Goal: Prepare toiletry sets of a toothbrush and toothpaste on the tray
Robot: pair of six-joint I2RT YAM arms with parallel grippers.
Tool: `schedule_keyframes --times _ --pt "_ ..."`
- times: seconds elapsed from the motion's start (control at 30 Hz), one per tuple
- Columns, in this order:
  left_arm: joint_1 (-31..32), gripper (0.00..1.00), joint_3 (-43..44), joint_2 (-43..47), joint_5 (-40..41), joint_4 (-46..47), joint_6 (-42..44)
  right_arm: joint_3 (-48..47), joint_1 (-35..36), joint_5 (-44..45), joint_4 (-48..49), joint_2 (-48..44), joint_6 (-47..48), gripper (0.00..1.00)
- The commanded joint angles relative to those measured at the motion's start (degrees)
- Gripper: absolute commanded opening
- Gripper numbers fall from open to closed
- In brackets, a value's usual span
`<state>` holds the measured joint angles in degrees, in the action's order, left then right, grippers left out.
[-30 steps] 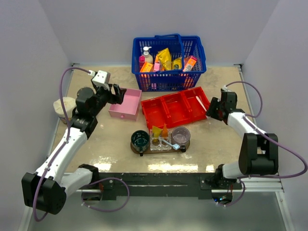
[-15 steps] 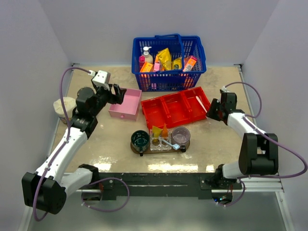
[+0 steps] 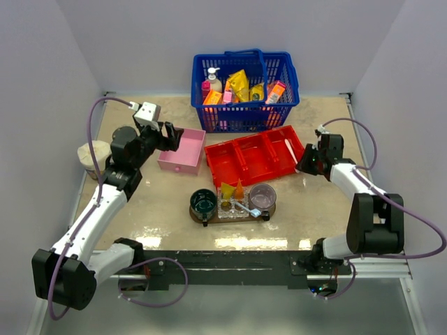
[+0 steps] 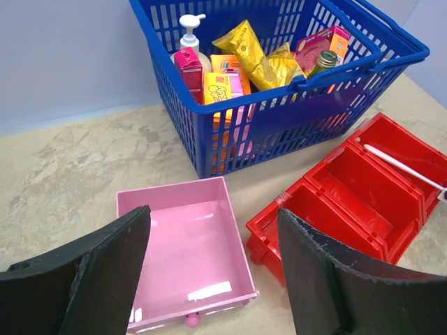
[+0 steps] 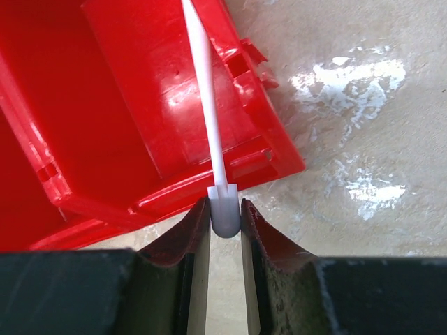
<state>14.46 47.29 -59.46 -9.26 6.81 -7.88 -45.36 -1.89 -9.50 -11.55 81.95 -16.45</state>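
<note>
A slim white toothbrush [image 3: 289, 149] [image 5: 206, 105] lies in the right compartment of the red bin [image 3: 255, 157], its end sticking out over the near rim. My right gripper [image 3: 305, 162] [image 5: 225, 209] is shut on that end, both pads against it. It shows in the left wrist view too, as the toothbrush [image 4: 401, 165]. The dark wooden tray [image 3: 230, 219] sits front centre with two orange-yellow toothpaste tubes [image 3: 232, 189] standing on it. My left gripper [image 3: 170, 136] [image 4: 213, 213] hangs open and empty above the pink box [image 4: 185, 258].
On the tray are also a dark green cup [image 3: 203, 202], a purple cup [image 3: 262, 196] and a pale slim item [image 3: 248, 207]. A blue basket [image 3: 244, 91] of goods stands at the back. A beige roll [image 3: 93, 155] lies at the left edge.
My right gripper's jaws have closed in onto the toothbrush's end. The left arm has not moved.
</note>
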Motion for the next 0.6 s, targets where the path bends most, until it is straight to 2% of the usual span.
schedule_keyframes --times 0.0,0.17,0.4,0.57 --pt "0.4 0.77 0.8 -0.3 -0.9 2.5 0.1 -4.2 -0.1 -5.3 -2.2 -3.4 0.8 0.03" --pt "0.4 0.77 0.8 -0.4 -1.1 2.6 0.1 -6.7 -0.1 -9.5 -5.8 -5.5 -0.5 0.00" --pt "0.4 0.77 0.8 -0.1 -1.2 2.6 0.0 -13.0 -0.1 -6.9 -16.8 -11.3 -0.7 0.00" --pt "0.4 0.77 0.8 0.0 -1.4 2.7 -0.1 -15.3 -0.1 -7.4 -20.9 -17.1 -1.5 0.00"
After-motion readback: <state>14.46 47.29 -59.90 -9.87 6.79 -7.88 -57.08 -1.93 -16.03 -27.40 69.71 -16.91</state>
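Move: Back and to the left of the right hand, which already pinches the toothbrush by its head, the clear holder on the wooden tray stands some 23 cm to its left and 12 cm nearer the base, at about its height. The grey cup is about 13 cm left and 10 cm back of the hand; the red bin's middle is some 15 cm left and 5 cm ahead. From the left hand the clear holder lies roughly 21 cm right, 13 cm back and 20 cm lower. Lifting nearly straight up by about 11 cm, gaining speed, the right hand raises the toothbrush away from the red bin's near right corner, with a small early drift to the left. The shut fingers keep their pinch on the head end while the wrist tips up slightly, the handle still pointing forward over the bin. ##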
